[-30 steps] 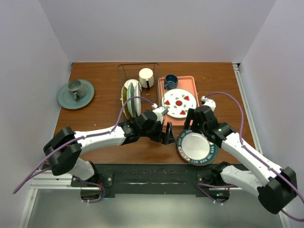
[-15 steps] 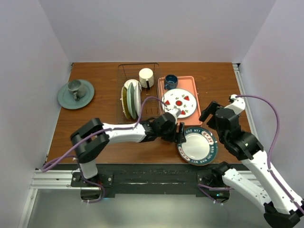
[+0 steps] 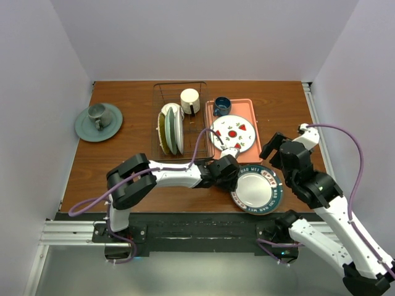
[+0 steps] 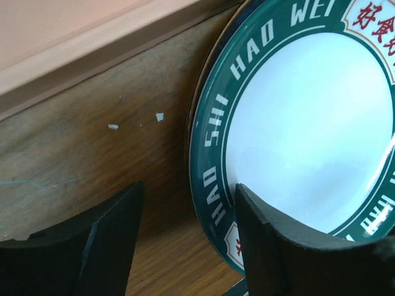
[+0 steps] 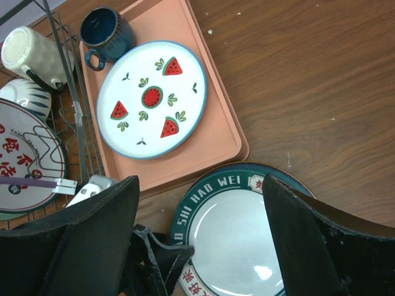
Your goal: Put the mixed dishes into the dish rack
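Note:
A dark teal-rimmed plate (image 3: 256, 189) with a white centre lies flat on the table near the front edge, just below the pink tray. My left gripper (image 3: 234, 178) is low at its left rim. In the left wrist view the plate (image 4: 308, 135) has one finger over it and the other over the wood, with a gap left: open, straddling the rim (image 4: 188, 197). My right gripper (image 3: 276, 148) hovers wide open (image 5: 200, 185) above the plate (image 5: 241, 240), holding nothing. The dish rack (image 3: 154, 123) holds upright plates (image 3: 171, 129) and a cream mug (image 3: 190, 100).
A pink tray (image 3: 248, 108) right of the rack carries a white fruit-patterned plate (image 3: 232, 133) and a dark blue cup (image 3: 222, 106). A grey-green cup on a saucer (image 3: 99, 120) sits at the far left. The tray's edge (image 4: 62, 37) lies close beside the left gripper.
The left gripper slid right to the teal plate's rim and its jaws narrowed. The right arm lifted off the plate and drew back to the right, then held still.

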Controlling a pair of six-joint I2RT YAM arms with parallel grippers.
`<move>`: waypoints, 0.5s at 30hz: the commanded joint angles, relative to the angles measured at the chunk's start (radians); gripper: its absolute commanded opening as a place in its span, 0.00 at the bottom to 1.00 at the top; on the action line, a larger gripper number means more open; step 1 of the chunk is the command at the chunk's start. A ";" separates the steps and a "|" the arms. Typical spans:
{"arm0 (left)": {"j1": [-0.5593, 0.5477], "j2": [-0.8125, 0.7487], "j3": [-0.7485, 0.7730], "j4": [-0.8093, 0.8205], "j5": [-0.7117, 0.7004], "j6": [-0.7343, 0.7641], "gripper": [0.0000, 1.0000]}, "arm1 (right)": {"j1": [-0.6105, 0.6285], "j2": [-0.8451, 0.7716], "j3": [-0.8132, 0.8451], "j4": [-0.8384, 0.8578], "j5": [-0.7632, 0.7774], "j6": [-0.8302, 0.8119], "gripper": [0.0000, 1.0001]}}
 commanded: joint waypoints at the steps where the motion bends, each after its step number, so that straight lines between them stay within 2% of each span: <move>1: -0.005 -0.062 -0.052 -0.079 -0.085 0.015 0.58 | 0.000 -0.012 -0.008 0.020 0.018 0.020 0.85; 3: -0.007 -0.072 -0.058 -0.088 -0.093 0.015 0.54 | -0.001 -0.012 -0.015 0.026 0.011 0.020 0.84; 7: -0.012 -0.085 -0.063 -0.090 -0.090 0.017 0.38 | -0.001 -0.017 -0.021 0.026 0.010 0.021 0.85; 11: -0.018 -0.085 -0.063 -0.091 -0.083 0.014 0.31 | 0.000 -0.026 -0.024 0.025 0.013 0.021 0.85; 15: -0.021 -0.097 -0.060 -0.094 -0.082 0.006 0.15 | -0.001 -0.028 -0.024 0.025 0.013 0.020 0.85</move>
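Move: My left hand is down at the left rim of the green-rimmed plate, open fingers straddling that edge; the plate's middle lies about 8 cm to my right, level fore and aft and barely below. The tray with the watermelon plate is centred some 20 cm straight ahead, and the dish rack about 21 cm ahead and 19 cm left. From my raised right hand, the green-rimmed plate is some 22 cm below, 4 cm left and 3 cm back. I close my left fingers from well open to a narrow gap, pinching the left rim of the green-rimmed plate between them. While they shut, my left hand eases up about 1.5 cm and roughly 1 cm left, with hardly any turn of the wrist. ##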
